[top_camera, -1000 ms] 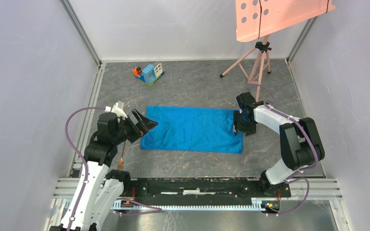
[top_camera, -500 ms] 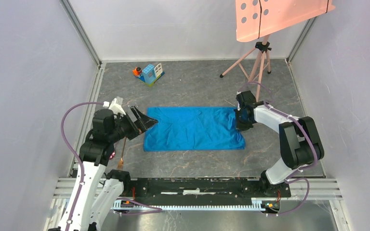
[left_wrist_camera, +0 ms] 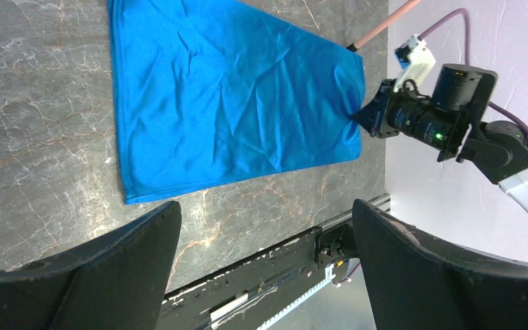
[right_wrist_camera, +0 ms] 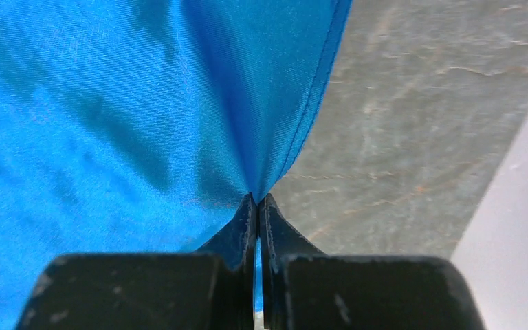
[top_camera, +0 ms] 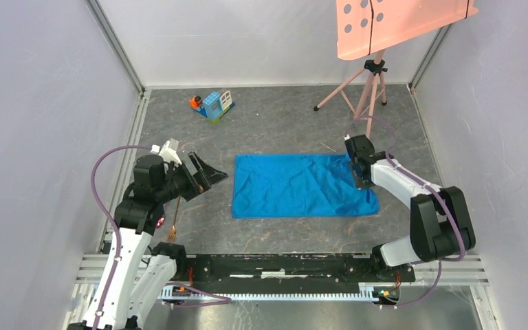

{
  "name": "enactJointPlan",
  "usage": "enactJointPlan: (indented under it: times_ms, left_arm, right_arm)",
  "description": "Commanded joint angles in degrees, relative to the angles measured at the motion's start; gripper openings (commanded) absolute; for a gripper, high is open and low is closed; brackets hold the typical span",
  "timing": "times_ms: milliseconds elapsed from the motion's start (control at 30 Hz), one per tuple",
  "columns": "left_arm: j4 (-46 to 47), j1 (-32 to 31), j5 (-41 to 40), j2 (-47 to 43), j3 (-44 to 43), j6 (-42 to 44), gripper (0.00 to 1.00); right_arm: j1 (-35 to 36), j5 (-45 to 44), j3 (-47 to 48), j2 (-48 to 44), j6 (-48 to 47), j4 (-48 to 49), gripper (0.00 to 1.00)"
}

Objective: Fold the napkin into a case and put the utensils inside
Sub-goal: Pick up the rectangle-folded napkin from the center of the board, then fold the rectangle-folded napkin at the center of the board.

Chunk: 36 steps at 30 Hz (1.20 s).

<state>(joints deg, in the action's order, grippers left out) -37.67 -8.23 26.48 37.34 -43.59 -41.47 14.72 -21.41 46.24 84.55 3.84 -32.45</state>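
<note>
The bright blue napkin point(top_camera: 302, 185) lies flat and wrinkled on the grey table, and also shows in the left wrist view point(left_wrist_camera: 227, 96). My right gripper point(top_camera: 359, 170) is shut on the napkin's right edge near the far corner. In the right wrist view the closed tips point(right_wrist_camera: 258, 201) pinch a fold of the cloth point(right_wrist_camera: 110, 103). My left gripper point(top_camera: 214, 174) is open and empty, just left of the napkin and apart from it, with its jaws spread wide point(left_wrist_camera: 265, 206). A golden fork point(top_camera: 173, 227) lies beside the left arm. I cannot make out the spoon.
A blue-and-white toy block house point(top_camera: 214, 105) stands at the back left. A tripod point(top_camera: 368, 89) with a pink board stands at the back right, just behind the right gripper. White walls enclose the table. The black base rail point(top_camera: 282, 265) runs along the near edge.
The right gripper has dragged the napkin to the right. The napkin's left edge has come away from the left gripper, which has barely moved.
</note>
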Motion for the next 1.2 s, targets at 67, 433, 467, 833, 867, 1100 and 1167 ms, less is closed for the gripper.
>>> enactJointPlan:
  times_ms: [67, 433, 467, 833, 867, 1100, 1167]
  left_arm:
    - [1.1, -0.1, 3.1, -0.1, -1.1, 0.1, 1.0]
    - [1.9, -0.1, 2.6, -2.0, 1.1, -0.9, 1.0]
    - [1.9, -0.1, 2.7, -2.1, 1.2, -1.0, 1.0]
    - [0.4, -0.1, 2.1, -2.7, 0.4, -0.5, 1.0]
    - [0.2, -0.1, 2.0, -2.9, 0.4, -0.7, 1.0]
    - [-0.1, -0.1, 1.5, -4.5, 0.9, -1.4, 1.0]
    - [-0.4, -0.1, 1.5, -4.7, 0.8, -1.4, 1.0]
  right_arm:
    - [1.9, -5.6, 5.9, -3.4, -5.4, -4.9, 0.0]
    - [21.2, 17.6, 19.7, 1.7, 8.4, -6.0, 0.0]
    - [22.7, 20.8, 20.2, 2.7, 10.2, -3.6, 0.0]
    - [32.9, 39.2, 28.0, 16.5, 26.2, 11.3, 0.0]
    - [32.9, 40.0, 27.9, 17.1, 27.4, 12.7, 0.0]
    - [33.0, 43.6, 29.9, 21.7, 29.0, 17.9, 0.0]
    - [33.0, 43.8, 31.4, 23.4, 29.3, 17.2, 0.0]
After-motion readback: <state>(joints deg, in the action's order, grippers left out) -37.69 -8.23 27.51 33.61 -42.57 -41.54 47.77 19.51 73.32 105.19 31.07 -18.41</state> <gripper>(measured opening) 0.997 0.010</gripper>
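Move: My right hand holds the middle of the napkin's right short edge, just off the board. The napkin's left short edge, where I take it, lies about 41 cm to the left, level fore and aft and 3 cm lower. The fork is some 20 cm left of that left edge and 10 cm nearer me; the tripod foot stands roughly 11 cm straight ahead of my right hand. From my raised left hand, that left edge is about 8 cm ahead, 2 cm right and 20 cm below. Keeping my right fingers shut on the napkin's right edge, I lift it some 7 cm and at once sweep it left over the napkin, about 38 cm in all, easing down slightly and slowing near the left edge. On the way my wrist rolls roughly 50 degrees, left side rising, and turns counter-clockwise, so the fingers end slanting down to the left. ##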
